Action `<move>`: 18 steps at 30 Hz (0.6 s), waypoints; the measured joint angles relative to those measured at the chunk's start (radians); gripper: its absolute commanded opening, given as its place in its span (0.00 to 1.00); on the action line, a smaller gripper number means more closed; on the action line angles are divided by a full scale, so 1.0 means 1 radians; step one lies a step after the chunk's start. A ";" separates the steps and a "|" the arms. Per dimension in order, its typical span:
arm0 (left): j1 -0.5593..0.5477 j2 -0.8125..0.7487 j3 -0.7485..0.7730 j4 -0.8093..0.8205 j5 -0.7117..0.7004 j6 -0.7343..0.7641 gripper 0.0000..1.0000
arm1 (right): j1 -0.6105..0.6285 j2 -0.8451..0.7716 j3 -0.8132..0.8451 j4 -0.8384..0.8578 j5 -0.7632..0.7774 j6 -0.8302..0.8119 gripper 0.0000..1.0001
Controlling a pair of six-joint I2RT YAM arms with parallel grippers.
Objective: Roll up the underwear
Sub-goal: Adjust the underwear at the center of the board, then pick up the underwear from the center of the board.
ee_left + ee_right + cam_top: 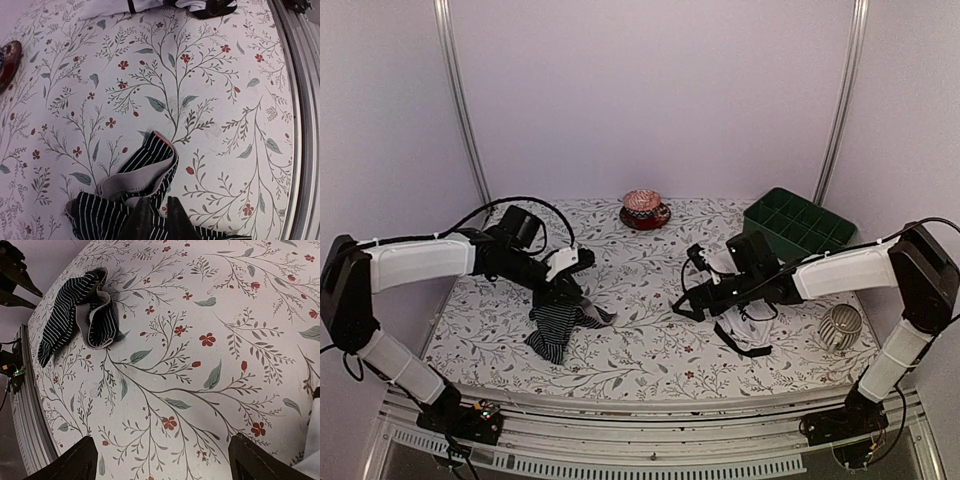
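The black striped briefs (558, 326) lie crumpled on the floral cloth at the left, grey lining turned up (135, 177). My left gripper (560, 292) is shut on their upper part, its fingers (137, 220) close together with striped cloth pinched between them. The white briefs with black trim (745, 325) lie at the right, partly under my right arm; their edge shows in the left wrist view (165, 5). My right gripper (685, 300) hangs wide open and empty over bare cloth (165, 465), just left of the white briefs (311, 450). The striped briefs (75, 310) show far off in the right wrist view.
A green compartment tray (798, 222) stands at the back right. A red dish with a pink thing on it (645, 208) sits at the back middle. A white ribbed cup (840, 325) lies at the right edge. The metal table rim (300, 125) runs along the front.
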 measured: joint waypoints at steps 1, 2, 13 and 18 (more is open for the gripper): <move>0.011 -0.027 -0.012 0.001 0.004 0.002 0.25 | 0.007 0.030 0.024 0.002 -0.008 0.014 0.88; 0.025 -0.050 -0.020 0.005 0.007 0.002 0.29 | 0.019 0.075 0.063 0.000 -0.015 0.037 0.86; 0.272 -0.244 -0.225 0.236 0.058 -0.044 0.37 | 0.119 0.407 0.368 0.038 -0.039 0.285 0.68; 0.297 -0.290 -0.301 0.352 0.039 -0.095 0.39 | 0.159 0.501 0.479 0.039 -0.033 0.366 0.60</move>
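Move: The striped underwear's middle lies about 30 cm left of the right gripper, 1 cm ahead and some 8 cm below; its right end is nearer, about 18 cm left and 3 cm ahead. The white cloth is roughly 14 cm to this gripper's right and 5 cm ahead. From the left gripper, above the underwear's upper part, the underwear's middle is about 3 cm left, 1 cm back and 10 cm below. Sweep the right gripper about 14 cm left towards the striped underwear's right end, sinking some 4 cm on the way, tipping the wrist about 15 degrees and partly closing the wide-open fingers. Meanwhile clear the left gripper away from the underwear, some 9 cm left with a smaller shift forward and up, turning counter-clockwise and opening its nearly shut fingers partway. ##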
